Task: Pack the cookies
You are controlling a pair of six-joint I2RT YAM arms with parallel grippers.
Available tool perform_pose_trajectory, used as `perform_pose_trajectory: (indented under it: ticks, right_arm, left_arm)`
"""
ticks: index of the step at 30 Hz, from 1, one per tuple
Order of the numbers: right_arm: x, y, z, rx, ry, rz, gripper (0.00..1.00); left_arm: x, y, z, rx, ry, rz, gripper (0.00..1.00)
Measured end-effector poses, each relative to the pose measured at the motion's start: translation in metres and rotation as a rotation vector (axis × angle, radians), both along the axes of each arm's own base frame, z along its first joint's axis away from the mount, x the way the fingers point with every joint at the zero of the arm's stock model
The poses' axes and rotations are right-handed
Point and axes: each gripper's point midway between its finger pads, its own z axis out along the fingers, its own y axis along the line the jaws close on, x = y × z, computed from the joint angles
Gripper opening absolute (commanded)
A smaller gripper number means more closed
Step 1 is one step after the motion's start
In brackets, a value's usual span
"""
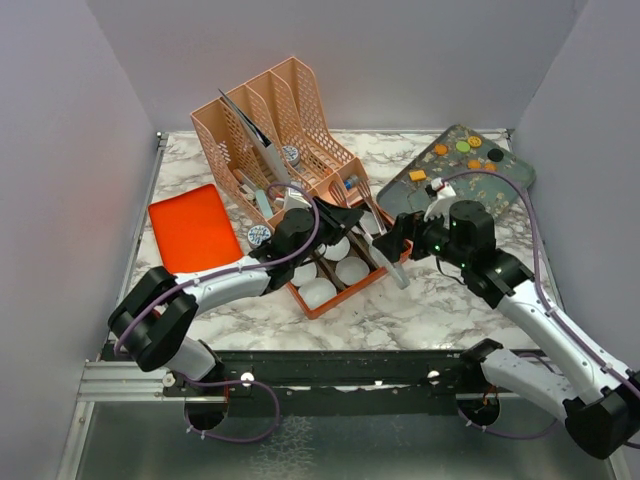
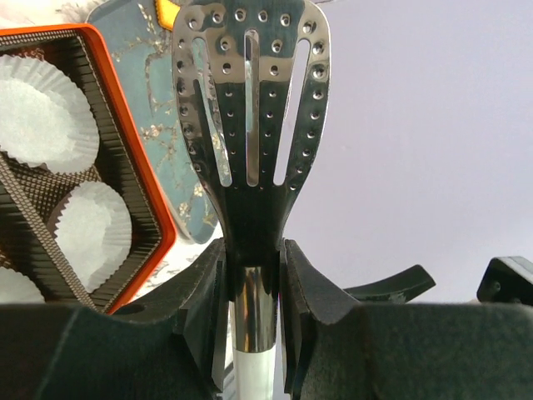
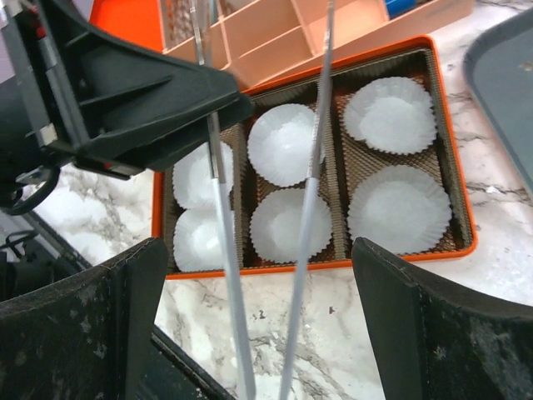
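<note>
The cookies [image 1: 463, 149] are small orange, green and black pieces lying on a dark patterned tray [image 1: 500, 185] at the back right. My left gripper [image 1: 350, 218] [image 2: 254, 275] is shut on the neck of perforated steel tongs [image 2: 250, 108] with white handles, held above the orange box [image 1: 318, 305]. My right gripper [image 1: 395, 245] [image 3: 258, 267] stands wide open with both white tong arms [image 3: 312, 192] passing between its fingers, touching neither. The box holds several empty white paper cups [image 3: 400, 208].
A peach slotted organizer [image 1: 290, 120] with utensils stands behind the box. An orange lid [image 1: 193, 227] lies at the left, with a small round blue-and-white tin [image 1: 258, 236] beside it. White walls close in on both sides.
</note>
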Motion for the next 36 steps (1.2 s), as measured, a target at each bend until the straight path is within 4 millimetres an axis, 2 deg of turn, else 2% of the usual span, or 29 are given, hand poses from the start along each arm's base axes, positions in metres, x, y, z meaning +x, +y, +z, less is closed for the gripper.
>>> perform_pose_trajectory:
  ticks: [5,8,12,19,24,36]
  right_arm:
    - [-0.009,0.027,0.003,-0.048,0.001,0.071,1.00]
    - [-0.009,0.037,-0.002,-0.096,0.006,0.075,0.99]
    - [-0.003,0.039,-0.012,-0.152,0.023,0.042,0.98]
    - [-0.001,0.032,-0.027,-0.226,0.046,0.002,0.94]
    - [0.002,0.030,-0.029,-0.250,0.045,-0.006,0.86]
    - [0.004,0.042,-0.031,-0.288,0.036,0.036,0.72]
  left_arm:
    - [0.002,0.002,0.006,-0.046,0.022,0.022,0.00]
    - [0.003,0.004,0.004,-0.056,0.034,0.030,0.00]
    - [0.003,0.008,-0.004,-0.058,0.063,0.044,0.00]
    - [0.000,0.013,0.013,-0.105,0.050,0.050,0.00]
    - [0.000,0.014,0.017,-0.118,0.048,0.054,0.00]
    - [0.000,0.013,0.018,-0.143,0.069,0.058,0.00]
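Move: The tongs' handles hang back from the left hand and lie near the open right fingers, about 3 cm to the right hand's left and 1 cm below it. The cookie box lies under the tongs, some 10 cm left of the right hand, 2 cm ahead and 15 below; the baking tray is roughly 20 cm ahead and 18 to the right, as low. From the left hand the handles lie about 6 cm back and 7 to the right, slightly lower. The tongs' handles stay in the left hand's grip, lifted about 2 cm, while the right hand comes in around them: a quick 4 cm to the left, then some 3 cm down, rolling about 15 degrees so its left side drops. With the handles between them, the right fingers begin closing from wide open to about three quarters; whether they touch can't be seen. ##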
